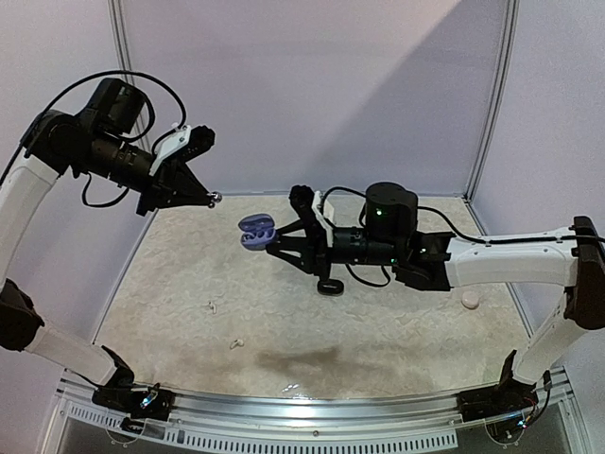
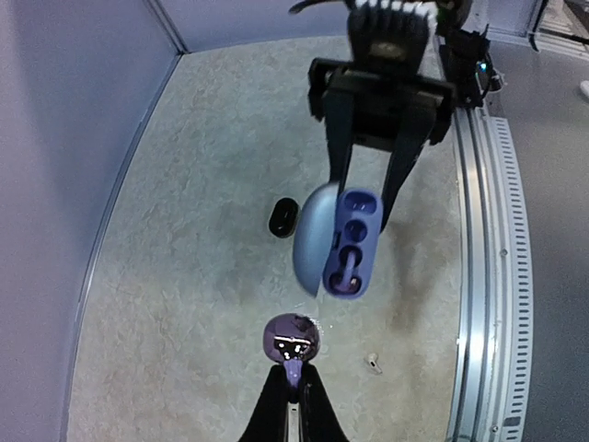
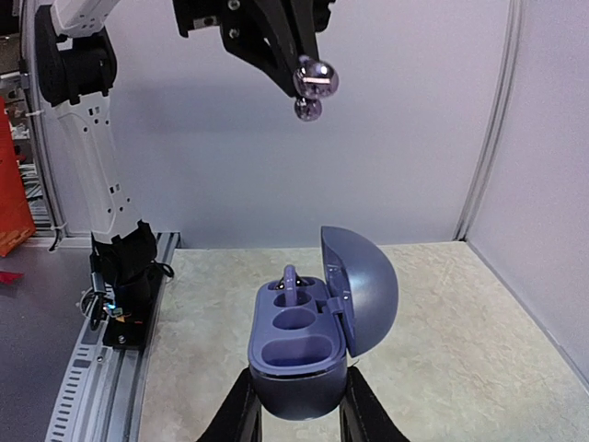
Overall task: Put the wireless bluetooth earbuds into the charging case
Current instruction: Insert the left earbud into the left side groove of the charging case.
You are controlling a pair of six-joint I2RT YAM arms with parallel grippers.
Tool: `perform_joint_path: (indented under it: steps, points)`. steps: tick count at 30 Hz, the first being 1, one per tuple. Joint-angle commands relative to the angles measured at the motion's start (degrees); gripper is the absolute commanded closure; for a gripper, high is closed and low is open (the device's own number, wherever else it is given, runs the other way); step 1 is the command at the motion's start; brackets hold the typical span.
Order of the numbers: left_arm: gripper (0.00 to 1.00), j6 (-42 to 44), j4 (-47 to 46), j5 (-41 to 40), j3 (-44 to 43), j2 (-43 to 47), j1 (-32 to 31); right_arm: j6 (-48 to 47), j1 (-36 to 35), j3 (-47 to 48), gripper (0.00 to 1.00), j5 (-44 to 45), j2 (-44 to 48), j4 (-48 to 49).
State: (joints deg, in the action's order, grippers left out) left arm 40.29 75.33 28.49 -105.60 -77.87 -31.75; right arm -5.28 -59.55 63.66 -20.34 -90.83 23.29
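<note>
A purple charging case [image 3: 299,359] with its lid open is held off the table, and my right gripper [image 3: 296,391] is shut on its lower body. One purple earbud [image 3: 290,281] sits in the case's far socket; the near sockets are empty. My left gripper [image 2: 294,376] is shut on the stem of a second glossy purple earbud [image 2: 293,336]. In the right wrist view that earbud [image 3: 316,79] hangs high above and beyond the case. From the top, the left gripper [image 1: 210,198] is up and to the left of the case [image 1: 256,230], apart from it.
A black oval case [image 1: 330,286] lies on the table under the right arm. Small white bits [image 1: 213,305] [image 1: 237,344] lie near the front left. A pale round object [image 1: 470,300] rests at the right. White walls enclose the table.
</note>
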Motion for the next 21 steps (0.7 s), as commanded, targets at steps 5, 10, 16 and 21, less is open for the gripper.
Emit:
perform_joint_path:
  steps: [5, 10, 16, 21]
  points:
    - [1.00, -2.6, 12.9, -1.4, -5.5, -2.3, -10.0, -0.1, 0.3, 7.4, 1.00, -8.9, -6.1, 3.6]
    - [1.00, -4.1, 15.2, -4.1, -6.3, -5.1, -13.6, -3.6, -0.5, 8.4, 1.00, -8.5, -6.4, 0.3]
    - [1.00, -4.4, 15.2, -6.3, -6.0, -6.3, -16.5, -5.9, -0.9, 9.9, 1.00, -8.7, -6.8, -1.6]
    - [1.00, -4.3, 15.2, -8.1, -5.2, -5.7, -16.5, -6.2, -0.9, 9.7, 1.00, -8.4, -6.8, -1.7]
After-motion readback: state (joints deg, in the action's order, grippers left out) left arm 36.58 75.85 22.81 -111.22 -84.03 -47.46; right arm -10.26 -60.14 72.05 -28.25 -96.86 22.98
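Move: From the left hand, which already pinches the earbud, the right hand's open charging case lies about 9 cm right, 4 cm back and 6 cm lower. A white earbud on the table is some 8 cm left, 4 cm ahead and 36 cm below the left hand; the black case is about 22 cm right, 10 cm ahead, equally low. From the right hand, the held earbud is about 10 cm left, 5 cm ahead and 6 cm up. Left hand carries the earbud about 7 cm right and back towards the case, which right brings 3 cm left. ##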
